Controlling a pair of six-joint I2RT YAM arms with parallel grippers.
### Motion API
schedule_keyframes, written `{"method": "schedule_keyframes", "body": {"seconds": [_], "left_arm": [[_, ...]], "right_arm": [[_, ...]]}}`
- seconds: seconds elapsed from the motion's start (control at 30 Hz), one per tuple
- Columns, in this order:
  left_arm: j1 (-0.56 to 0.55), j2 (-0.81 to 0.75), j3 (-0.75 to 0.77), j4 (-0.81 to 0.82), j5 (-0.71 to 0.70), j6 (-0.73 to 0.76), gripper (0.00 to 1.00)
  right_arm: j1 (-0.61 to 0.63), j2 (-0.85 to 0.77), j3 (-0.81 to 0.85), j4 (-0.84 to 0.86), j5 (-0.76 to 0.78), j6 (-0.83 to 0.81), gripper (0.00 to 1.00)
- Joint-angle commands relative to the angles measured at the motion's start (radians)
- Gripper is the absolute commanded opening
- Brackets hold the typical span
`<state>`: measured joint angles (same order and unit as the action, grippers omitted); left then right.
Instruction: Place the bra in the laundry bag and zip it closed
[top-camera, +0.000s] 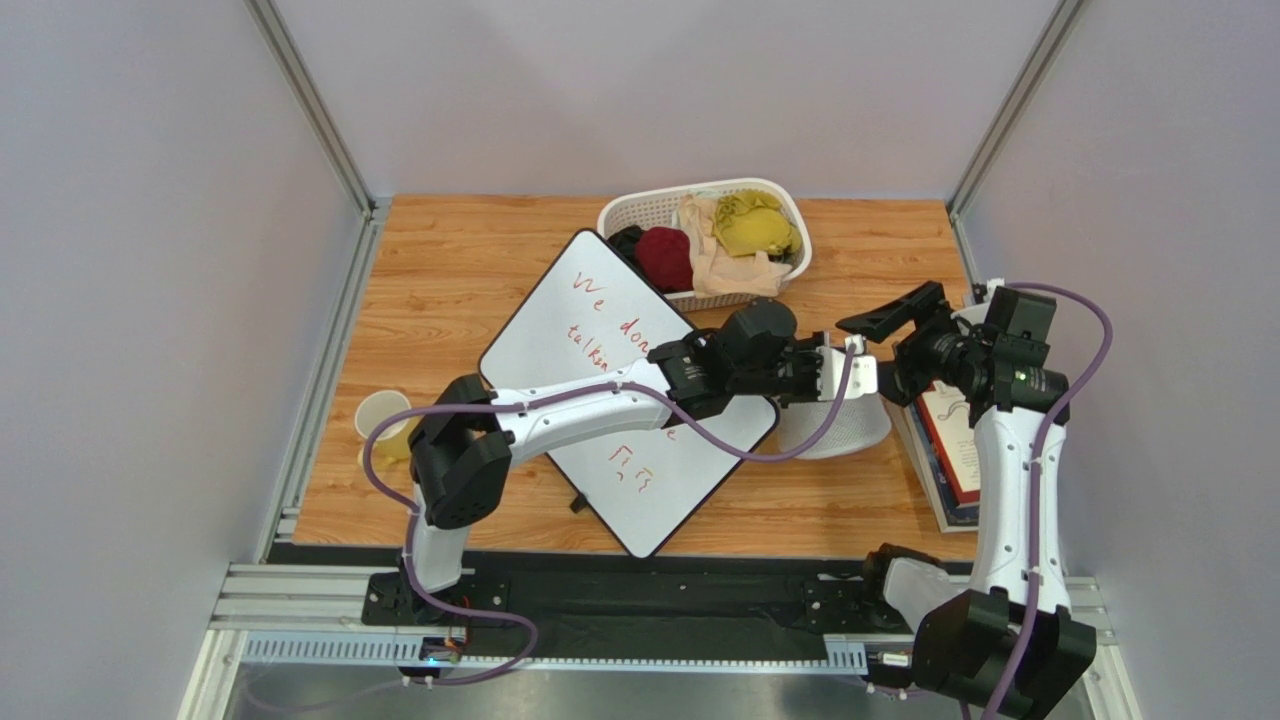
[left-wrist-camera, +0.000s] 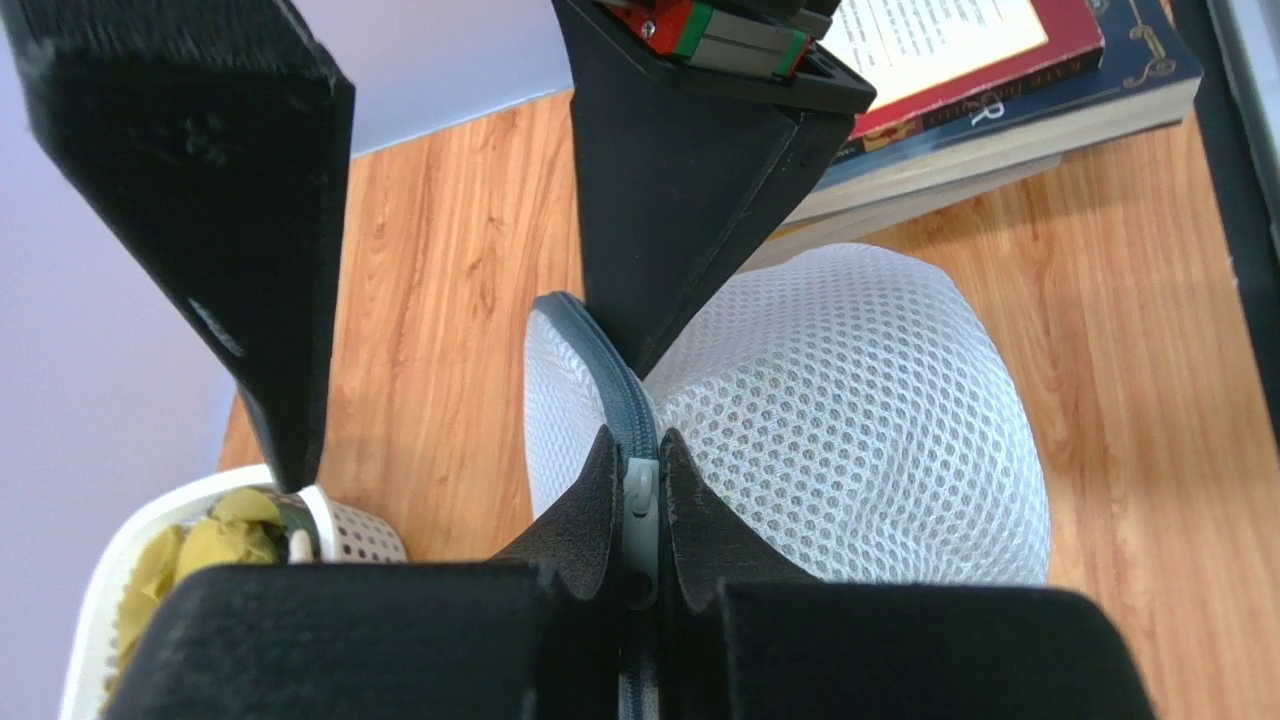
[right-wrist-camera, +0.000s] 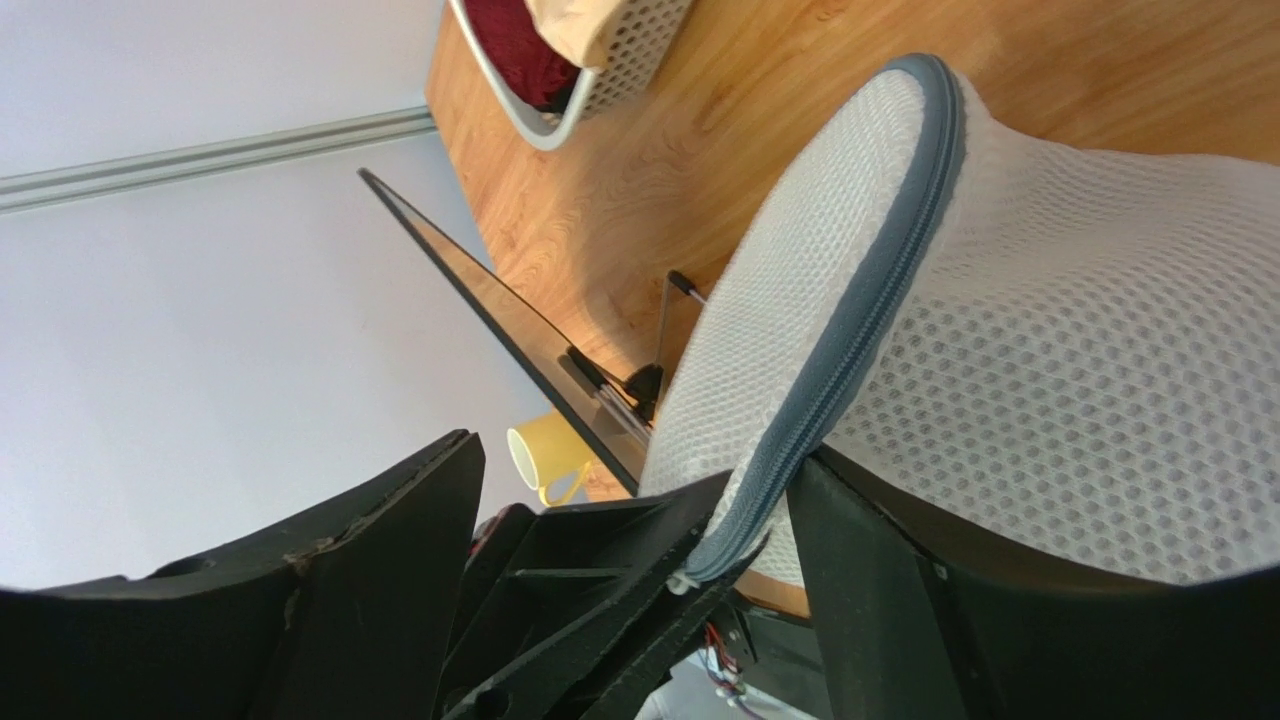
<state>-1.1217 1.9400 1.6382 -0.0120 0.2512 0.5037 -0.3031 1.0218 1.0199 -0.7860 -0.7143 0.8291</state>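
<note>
The laundry bag (top-camera: 849, 428), a white mesh dome with a grey zipper band (right-wrist-camera: 864, 315), hangs above the wooden table right of centre. In the left wrist view my left gripper (left-wrist-camera: 642, 503) is shut on the grey zipper pull (left-wrist-camera: 643, 518) at the bag's (left-wrist-camera: 857, 435) rim. From above, that gripper (top-camera: 836, 372) sits at the bag's far edge. My right gripper (top-camera: 879, 348) stands open, and its fingers (right-wrist-camera: 346, 600) straddle the left gripper's tips and the bag's (right-wrist-camera: 1052, 345) rim without gripping. The visible stretch of zipper is closed. The bra is hidden in every view.
A tilted whiteboard (top-camera: 601, 375) lies left of the bag, under the left arm. A white slotted basket (top-camera: 706, 240) with yellow and dark red clothes stands at the back. Stacked books (top-camera: 947, 443) lie just right of the bag. A yellow mug (top-camera: 383, 428) stands far left.
</note>
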Motion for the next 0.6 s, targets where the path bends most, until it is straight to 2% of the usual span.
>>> {"method": "schedule_keyframes", "body": {"seconds": [0.0,0.2,0.23,0.3,0.33,0.37,0.4,0.43,0.47,0.5,0.53,0.57], "left_arm": [[-0.018,-0.078,-0.021,0.072,0.08,0.096,0.0],[-0.02,-0.092,-0.055,0.158,0.082,0.096,0.0],[-0.02,-0.096,-0.06,0.167,0.088,0.093,0.0],[-0.02,-0.102,-0.074,0.191,0.098,0.079,0.0],[-0.018,-0.102,-0.066,0.185,0.1,0.04,0.0],[-0.018,-0.101,-0.048,0.16,0.102,0.021,0.04],[-0.015,-0.093,-0.005,0.092,0.108,-0.002,0.21],[-0.009,-0.089,0.018,0.057,0.123,-0.057,0.3],[-0.001,-0.084,0.038,0.029,0.163,-0.089,0.39],[0.017,-0.075,0.061,0.017,0.183,-0.129,0.56],[0.025,-0.072,0.072,-0.015,0.2,-0.19,0.61],[0.033,-0.069,0.084,-0.032,0.235,-0.224,0.62]], "right_arm": [[-0.014,0.024,0.062,-0.08,0.044,-0.067,0.8],[-0.014,0.043,0.011,-0.079,0.114,-0.036,0.75],[-0.016,0.05,-0.001,-0.056,0.092,-0.027,0.66],[-0.016,0.055,-0.017,0.008,0.066,0.026,0.57],[-0.016,0.057,-0.021,0.023,0.059,0.036,0.39],[-0.016,0.054,-0.023,0.034,0.059,0.047,0.25],[-0.016,0.049,-0.023,0.056,0.068,0.071,0.09],[-0.014,0.04,-0.024,0.063,0.069,0.086,0.0],[-0.017,0.038,-0.02,0.077,0.065,0.093,0.0],[-0.018,0.038,-0.015,0.077,0.061,0.096,0.0],[-0.018,0.032,-0.008,0.076,0.064,0.102,0.0],[-0.018,0.024,-0.004,0.082,0.068,0.107,0.0]]}}
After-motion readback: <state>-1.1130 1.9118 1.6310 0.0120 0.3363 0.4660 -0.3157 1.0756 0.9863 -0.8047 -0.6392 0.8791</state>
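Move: Some 3 cm below the open right fingers and 1 cm to their right lies the zip band, with the bag body about 10 cm below that hand and 4 cm back, 1 cm to its left. The books lie roughly 15 cm to its right, 3 cm back and 13 cm down. The left hand already grips the zip; the stretch the right hand goes for lies about 4 cm to its right, 1 cm ahead, nearly level. Sinking about 3 cm and drifting 1 cm to its right, with a slight tip down, the right hand closes its wide-open fingers and pinches the zip band beside the left fingertips. The left hand keeps its grip while easing back about 1 cm, then opens to just over half, lets go by the zip slider and rises some 2 cm. ##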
